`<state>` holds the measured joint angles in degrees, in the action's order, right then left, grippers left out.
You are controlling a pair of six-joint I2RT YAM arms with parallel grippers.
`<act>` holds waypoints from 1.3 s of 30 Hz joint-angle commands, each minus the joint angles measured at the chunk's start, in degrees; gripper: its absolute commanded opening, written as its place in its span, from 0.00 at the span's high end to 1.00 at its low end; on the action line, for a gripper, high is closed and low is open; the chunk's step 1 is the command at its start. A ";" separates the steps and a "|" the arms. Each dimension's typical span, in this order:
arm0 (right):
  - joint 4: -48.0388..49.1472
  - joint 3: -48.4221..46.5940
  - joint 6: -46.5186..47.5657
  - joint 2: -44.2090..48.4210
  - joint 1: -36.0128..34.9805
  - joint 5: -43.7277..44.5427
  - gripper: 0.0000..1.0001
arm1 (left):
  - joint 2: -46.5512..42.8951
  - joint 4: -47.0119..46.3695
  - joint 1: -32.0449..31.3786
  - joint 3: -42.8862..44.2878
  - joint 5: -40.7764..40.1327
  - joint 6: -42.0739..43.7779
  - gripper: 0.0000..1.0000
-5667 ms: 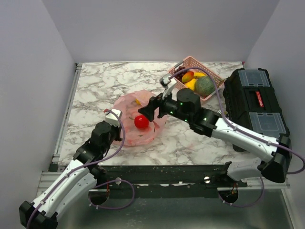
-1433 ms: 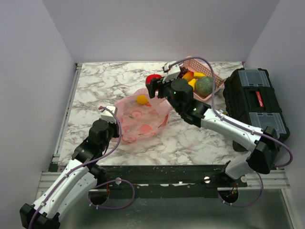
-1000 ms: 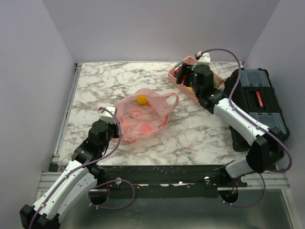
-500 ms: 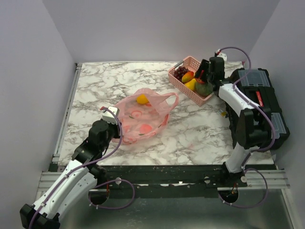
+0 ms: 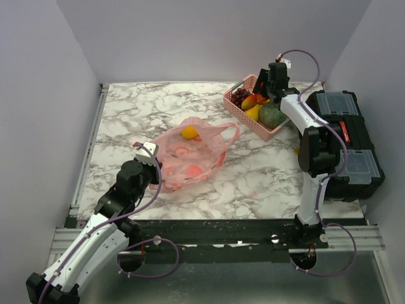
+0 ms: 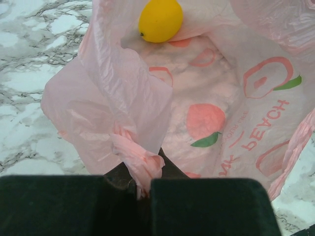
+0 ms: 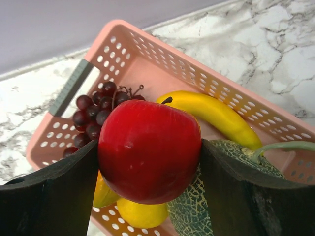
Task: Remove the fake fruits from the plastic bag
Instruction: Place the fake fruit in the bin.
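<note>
The plastic bag (image 5: 190,161) lies open on the marble table. My left gripper (image 5: 150,168) is shut on a twisted bit of its near edge (image 6: 140,162). One yellow round fruit (image 6: 160,18) sits inside the bag near its far rim (image 5: 189,132). My right gripper (image 5: 265,96) hangs over the pink basket (image 5: 235,109), opening around a red apple (image 7: 147,150). Below the apple in the basket lie a banana (image 7: 216,115), dark grapes (image 7: 93,113), a green melon (image 7: 197,206) and a yellow round fruit (image 7: 140,214).
A black toolbox (image 5: 342,139) stands along the right edge of the table, close to the basket. Grey walls close in the left, back and right sides. A metal rail (image 5: 88,152) runs along the table's left edge.
The right arm has carried the red apple from inside the bag over to the basket at the back right and now is letting it go just above the fruits there. The left arm has stayed put.
</note>
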<state>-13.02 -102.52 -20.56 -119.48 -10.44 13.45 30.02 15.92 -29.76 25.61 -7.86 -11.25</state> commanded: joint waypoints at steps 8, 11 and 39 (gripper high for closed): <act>-4.56 0.22 2.51 -0.17 -0.11 1.10 0.05 | 0.23 -0.98 -0.12 1.61 1.88 0.87 1.00; -6.28 -0.43 3.00 -0.12 -0.11 0.79 0.04 | -0.36 -1.41 -0.11 1.22 1.88 0.79 1.00; -6.52 29.05 -5.54 38.93 -13.78 -13.08 0.00 | -0.25 -1.52 0.32 1.50 2.28 0.37 1.00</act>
<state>-19.81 -72.44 -24.58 -86.04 -18.52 3.03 30.17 14.96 -29.67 25.82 -5.93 -10.96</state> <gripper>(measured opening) 0.998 0.003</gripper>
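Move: The bin's middle lies about 8 cm below the right hand and some 3 cm back. In the bin, the grapes sit about 10 cm left of that hand and 2 cm back, the green melon some 9 cm back and 4 cm right, and the yellow pear about 8 cm back and 4 cm left. The left hand has the bin roughly 32 cm ahead, 38 cm to its right and a little below. Lower the right gripper some 3 cm with the red fruit still in it, tipping the fingers slightly further down, and spread them to let the fruit go into the bin. Then pull back empty over the pear and melon side, about 16 cm and rising, finishing with a swing left towards the bag and a slight counter-clockwise turn, fingers wide. ##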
